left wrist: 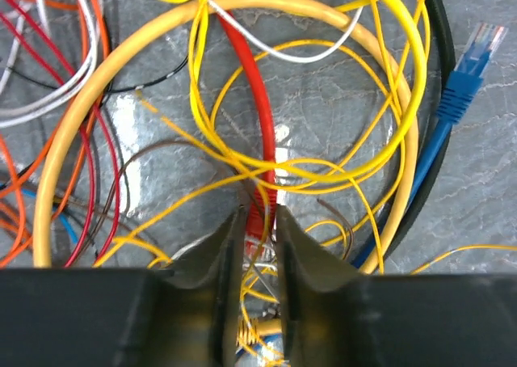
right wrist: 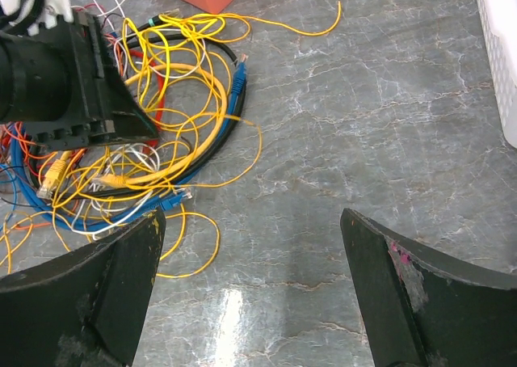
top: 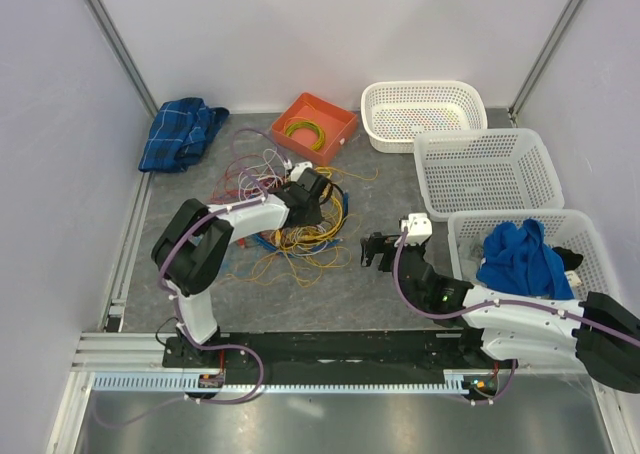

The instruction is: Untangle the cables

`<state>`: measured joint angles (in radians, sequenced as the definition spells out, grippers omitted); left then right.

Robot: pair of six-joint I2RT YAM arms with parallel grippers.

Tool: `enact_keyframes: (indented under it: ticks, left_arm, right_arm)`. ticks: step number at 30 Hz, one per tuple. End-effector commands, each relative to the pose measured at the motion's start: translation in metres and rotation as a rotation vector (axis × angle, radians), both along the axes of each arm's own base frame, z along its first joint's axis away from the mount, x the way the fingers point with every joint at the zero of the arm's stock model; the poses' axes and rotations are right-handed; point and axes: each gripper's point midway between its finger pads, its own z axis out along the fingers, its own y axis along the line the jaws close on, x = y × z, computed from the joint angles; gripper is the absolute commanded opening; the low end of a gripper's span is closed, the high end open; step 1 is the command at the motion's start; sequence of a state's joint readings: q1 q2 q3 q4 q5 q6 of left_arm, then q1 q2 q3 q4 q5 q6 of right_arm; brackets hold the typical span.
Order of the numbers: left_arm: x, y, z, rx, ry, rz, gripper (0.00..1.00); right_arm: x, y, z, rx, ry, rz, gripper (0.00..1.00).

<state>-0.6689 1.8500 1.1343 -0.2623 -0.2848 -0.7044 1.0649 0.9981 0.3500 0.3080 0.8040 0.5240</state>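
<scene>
The cables lie in a tangle of yellow, orange, red, blue, white and black wires left of the table's middle. My left gripper is down in the pile. In the left wrist view its fingers stand close together on a red cable, with thin yellow wires also caught between them. A thick yellow cable loops around this spot, and a blue plug lies to the right. My right gripper hangs wide open over bare table, right of the tangle, holding nothing.
An orange tray with a yellow coil sits behind the pile. Three white baskets line the right side, the nearest one holding a blue cloth. Another blue cloth lies at the back left.
</scene>
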Motion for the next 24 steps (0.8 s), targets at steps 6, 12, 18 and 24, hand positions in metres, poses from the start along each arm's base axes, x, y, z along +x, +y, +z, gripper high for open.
enact_keyframes:
  ticks: [6,12,18,24]
  left_arm:
    - [-0.005,0.02,0.172,-0.143,-0.298,0.016,0.02]
    - [-0.036,0.052,0.267,-0.191,-0.452,0.003,0.02]
    - [-0.055,0.059,0.287,-0.261,-0.486,-0.021,0.02]
    - [-0.067,0.054,0.3,-0.302,-0.506,-0.096,0.02]
  right_arm:
    - [0.003,0.002,0.004,0.03,-0.027,-0.009,0.98]
    - [0.006,0.009,0.017,0.057,-0.036,-0.005,0.98]
    - [0.006,0.05,0.069,0.168,-0.078,0.14,0.98]
    - [-0.002,0.083,0.139,0.238,-0.198,0.316,0.98]
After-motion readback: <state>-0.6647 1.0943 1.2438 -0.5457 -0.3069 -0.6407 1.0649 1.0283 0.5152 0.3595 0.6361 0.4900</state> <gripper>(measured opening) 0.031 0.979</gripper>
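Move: The left fingertips are down in the pile, half closed around a thin yellow cable at the tips, within about 1 cm below them. The red cable's end lies some 1 cm farther out, the blue plug about 4 cm ahead and 5 cm right, and the white cables roughly 7 cm ahead and 11 cm left. From the right hand, that yellow cable is about 8 cm ahead, 9 cm left and 12 cm below. The left fingers finish closing, pinching the thin yellow cable along with a brown strand, and pull it quickly up out of the pile by nearly 30 cm, easing back and left as the fingers tip upwards some 30 degrees. Late on, the right hand, fingers wide open and empty, starts up and to its left, turning counter-clockwise. ##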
